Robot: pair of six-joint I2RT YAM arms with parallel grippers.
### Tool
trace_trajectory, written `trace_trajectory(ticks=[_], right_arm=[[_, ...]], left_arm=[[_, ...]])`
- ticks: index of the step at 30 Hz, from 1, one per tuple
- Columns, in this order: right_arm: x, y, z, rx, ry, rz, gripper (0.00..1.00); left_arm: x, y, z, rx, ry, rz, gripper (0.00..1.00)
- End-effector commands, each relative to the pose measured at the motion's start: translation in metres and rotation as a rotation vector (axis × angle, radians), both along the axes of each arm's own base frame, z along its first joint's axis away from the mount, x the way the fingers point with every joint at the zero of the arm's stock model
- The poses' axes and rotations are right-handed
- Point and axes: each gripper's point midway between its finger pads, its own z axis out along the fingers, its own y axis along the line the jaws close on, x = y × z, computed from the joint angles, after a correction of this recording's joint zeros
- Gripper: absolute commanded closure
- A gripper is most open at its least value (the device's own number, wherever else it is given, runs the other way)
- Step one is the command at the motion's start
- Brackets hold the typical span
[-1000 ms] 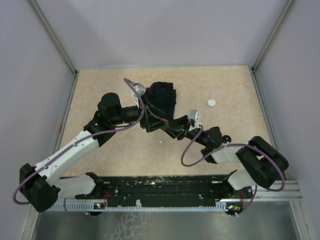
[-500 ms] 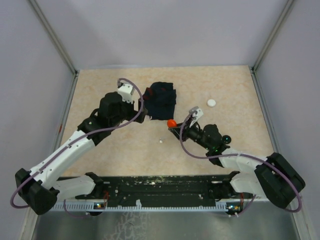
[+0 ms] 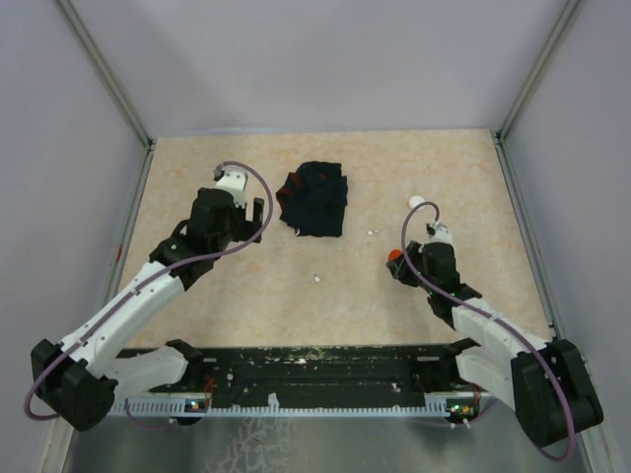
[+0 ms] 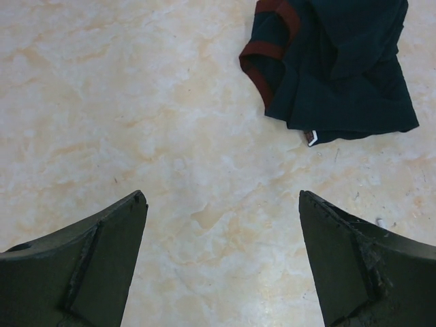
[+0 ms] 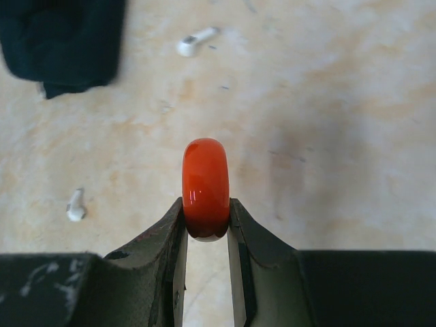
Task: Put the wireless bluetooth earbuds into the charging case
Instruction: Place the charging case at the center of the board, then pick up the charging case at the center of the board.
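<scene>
My right gripper [image 3: 396, 266] [image 5: 206, 206] is shut on a glossy red round case [image 5: 206, 184] [image 3: 394, 259], held edge-on just above the table, right of centre. Two small white stemmed earbuds lie loose on the table: one [image 5: 196, 41] [image 3: 371, 233] near the cloth, the other [image 5: 75, 204] [image 3: 316, 278] closer to the front. My left gripper [image 3: 254, 219] [image 4: 221, 196] stands wide open over bare table, left of the cloth, with nothing between its fingers.
A dark navy cloth with red trim [image 3: 315, 200] [image 4: 334, 68] lies crumpled at the back centre. A white round disc [image 3: 418, 203] sits at the back right. Metal frame posts and grey walls border the beige table [image 3: 197, 305].
My right arm has drawn back to the right, carrying the red case away from the cloth. My left gripper has pulled left off the cloth and opened wider.
</scene>
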Motion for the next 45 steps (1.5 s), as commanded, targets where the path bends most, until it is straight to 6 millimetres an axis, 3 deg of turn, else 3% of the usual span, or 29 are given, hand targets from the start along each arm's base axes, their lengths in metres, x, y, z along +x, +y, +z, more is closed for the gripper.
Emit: trace_trajectory(ticks=[1, 7, 11, 16, 22, 28, 36, 41, 45], right_arm=[[-0.012, -0.033, -0.023, 0.039, 0.15, -0.184, 1.0], [-0.022, -0.076, -0.041, 0.041, 0.241, -0.387, 1.0], [-0.031, -0.093, -0.052, 0.025, 0.286, -0.474, 0.97], [-0.035, -0.108, -0.049, -0.019, 0.294, -0.539, 0.68], [-0.033, -0.114, -0.028, -0.051, 0.243, -0.537, 0.38], [-0.029, -0.103, 0.0, -0.067, 0.214, -0.431, 0.3], [0.012, -0.102, 0.046, -0.179, 0.057, -0.313, 0.3], [0.054, -0.097, 0.059, -0.243, -0.008, -0.254, 0.3], [0.089, -0.095, 0.056, -0.262, 0.011, -0.264, 0.29]], left_arm=[[0.001, 0.015, 0.01, 0.008, -0.04, 0.039, 0.03], [0.002, 0.018, 0.007, -0.005, -0.029, 0.04, 0.04], [0.003, 0.021, 0.004, -0.004, -0.026, 0.046, 0.04], [0.004, 0.023, 0.002, -0.006, -0.022, 0.053, 0.04], [0.004, 0.024, 0.0, -0.007, -0.017, 0.057, 0.03], [0.005, 0.025, -0.002, -0.003, -0.012, 0.062, 0.03], [0.006, 0.026, -0.003, -0.01, -0.005, 0.062, 0.03], [0.007, 0.026, -0.004, -0.01, 0.0, 0.064, 0.03], [0.007, 0.026, -0.006, -0.01, 0.002, 0.066, 0.03]])
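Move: The red charging case is already pinched in the right hand; its put-down spot lies about 9 cm to the right, 3 cm back and 5 cm below. Some 5 cm right of that spot, level with it, sits the black case, hidden under the arm. The white case is about 21 cm ahead and 9 cm right, and a white earbud 11 cm ahead and 6 cm left. From the left hand, the spot lies roughly 51 cm right, 7 cm back and 20 cm below. The red case, still gripped by the right hand, is carried about 9 cm right, down some 5 cm and slightly back to the table beside the black case, the wrist swinging clockwise. The fingers open and let go; then the empty hand lifts clear and reaches forward about 8 cm towards the white case, turning partly back. The open left hand drifts a little left. ##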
